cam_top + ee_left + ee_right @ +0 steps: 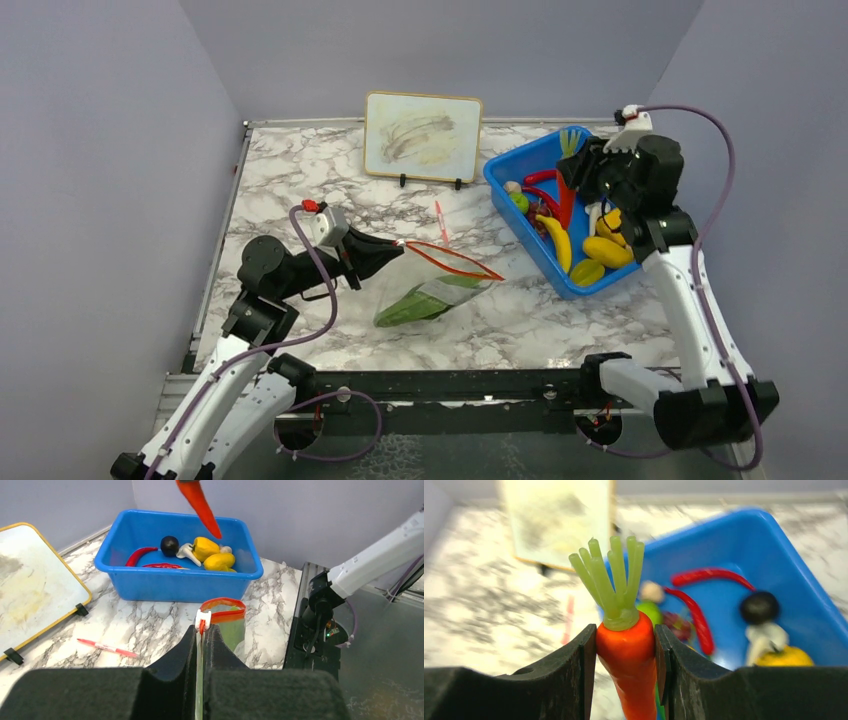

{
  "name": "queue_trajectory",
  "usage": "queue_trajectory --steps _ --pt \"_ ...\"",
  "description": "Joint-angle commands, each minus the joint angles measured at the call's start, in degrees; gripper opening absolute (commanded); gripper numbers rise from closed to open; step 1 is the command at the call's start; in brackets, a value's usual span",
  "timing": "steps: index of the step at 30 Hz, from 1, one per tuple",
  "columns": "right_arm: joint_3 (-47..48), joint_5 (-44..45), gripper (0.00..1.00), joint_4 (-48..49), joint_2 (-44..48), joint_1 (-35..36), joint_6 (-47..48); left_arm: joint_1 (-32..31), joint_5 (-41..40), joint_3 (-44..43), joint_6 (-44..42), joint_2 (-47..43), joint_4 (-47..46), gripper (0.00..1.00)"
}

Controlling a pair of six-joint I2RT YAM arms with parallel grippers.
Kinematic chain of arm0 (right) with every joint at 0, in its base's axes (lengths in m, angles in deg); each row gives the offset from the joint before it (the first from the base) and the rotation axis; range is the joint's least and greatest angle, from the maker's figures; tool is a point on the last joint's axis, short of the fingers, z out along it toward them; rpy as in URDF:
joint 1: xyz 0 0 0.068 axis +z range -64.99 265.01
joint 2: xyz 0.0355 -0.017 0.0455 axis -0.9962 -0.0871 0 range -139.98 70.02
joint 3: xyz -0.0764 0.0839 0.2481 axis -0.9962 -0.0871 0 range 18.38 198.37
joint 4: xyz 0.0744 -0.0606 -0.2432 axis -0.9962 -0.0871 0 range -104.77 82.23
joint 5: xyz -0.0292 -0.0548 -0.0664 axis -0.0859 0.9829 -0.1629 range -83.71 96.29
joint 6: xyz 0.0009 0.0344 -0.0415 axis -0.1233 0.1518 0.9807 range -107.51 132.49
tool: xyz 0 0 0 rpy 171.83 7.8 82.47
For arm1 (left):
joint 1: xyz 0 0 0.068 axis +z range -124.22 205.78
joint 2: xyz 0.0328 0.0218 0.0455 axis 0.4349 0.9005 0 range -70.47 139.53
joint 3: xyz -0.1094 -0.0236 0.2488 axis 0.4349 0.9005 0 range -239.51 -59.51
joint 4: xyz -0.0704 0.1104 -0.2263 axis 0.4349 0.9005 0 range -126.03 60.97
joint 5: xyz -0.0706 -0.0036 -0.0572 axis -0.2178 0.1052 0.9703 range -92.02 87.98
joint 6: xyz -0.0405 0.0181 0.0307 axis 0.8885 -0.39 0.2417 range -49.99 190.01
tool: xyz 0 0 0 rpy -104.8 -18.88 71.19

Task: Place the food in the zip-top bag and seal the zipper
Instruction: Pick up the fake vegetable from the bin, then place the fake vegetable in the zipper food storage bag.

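The clear zip-top bag hangs from my left gripper above mid-table with its mouth held open in a loop by the red-orange zipper. A green leafy pod is inside. My left gripper is shut on the bag's edge by the white slider. My right gripper is shut on the orange carrot and holds it above the blue bin. In the bin lie a banana, a yellow pepper, a white mushroom, a dark round piece and red chilis.
A small whiteboard stands on an easel at the back centre. A red-and-white pen lies between the board and the bag. The bin sits at the right, close to the side wall.
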Motion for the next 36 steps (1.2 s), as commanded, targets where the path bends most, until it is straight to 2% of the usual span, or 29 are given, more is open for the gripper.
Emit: queue_trajectory --steps 1,7,16,20,25,28,36 --pt "-9.2 -13.7 0.19 18.19 11.14 -0.21 -15.42 -0.13 -2.39 -0.38 2.67 0.24 -2.18 0.0" --pt "-21.72 -12.92 0.18 30.85 21.0 -0.21 -35.53 -0.14 -3.46 1.5 8.08 1.04 -6.76 0.0" --pt "-32.33 -9.05 0.18 36.77 21.52 0.15 -53.78 -0.35 -3.42 3.12 10.58 2.57 -9.02 0.0" --pt "-32.47 -5.69 0.18 36.13 19.63 4.64 -54.98 -0.33 -3.34 3.26 11.03 3.39 -9.84 0.0" --pt "-33.19 4.01 0.18 38.15 18.04 15.99 -55.87 -0.29 -3.22 3.73 10.99 3.11 -10.0 0.0" --pt "-34.11 6.91 0.18 41.01 16.08 20.14 -57.21 -0.29 -3.79 4.69 10.98 1.73 -9.95 0.0" --pt "-33.82 12.48 0.18 44.23 12.63 25.95 -57.04 -0.29 -3.99 7.72 11.53 -0.61 -10.04 0.0"
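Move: The open mouth of the zip bag, which the right hand's carrot is bound for, lies about 22 cm back and 24 cm to the left of the right hand, at roughly its height. The blue bin's middle is some 24 cm below the right hand, about 11 cm to its right and 3 cm farther out. The red marker lies on the table 25 cm to its left, level with it and 28 cm down. From the left hand, the mouth is 10 cm right and 4 cm back. Still gripping the fake carrot near its leafy end, the right hand carries it from over the bin towards the bag's mouth: back and up about 6 cm, then down again, then sweeping left, some 15 cm left in all. Its wrist rolls left side up about 55 degrees, swinging the carrot's tip at the opening. The left hand keeps pinching the bag's zipper corner, sinking about 2 cm and tipping slightly. ##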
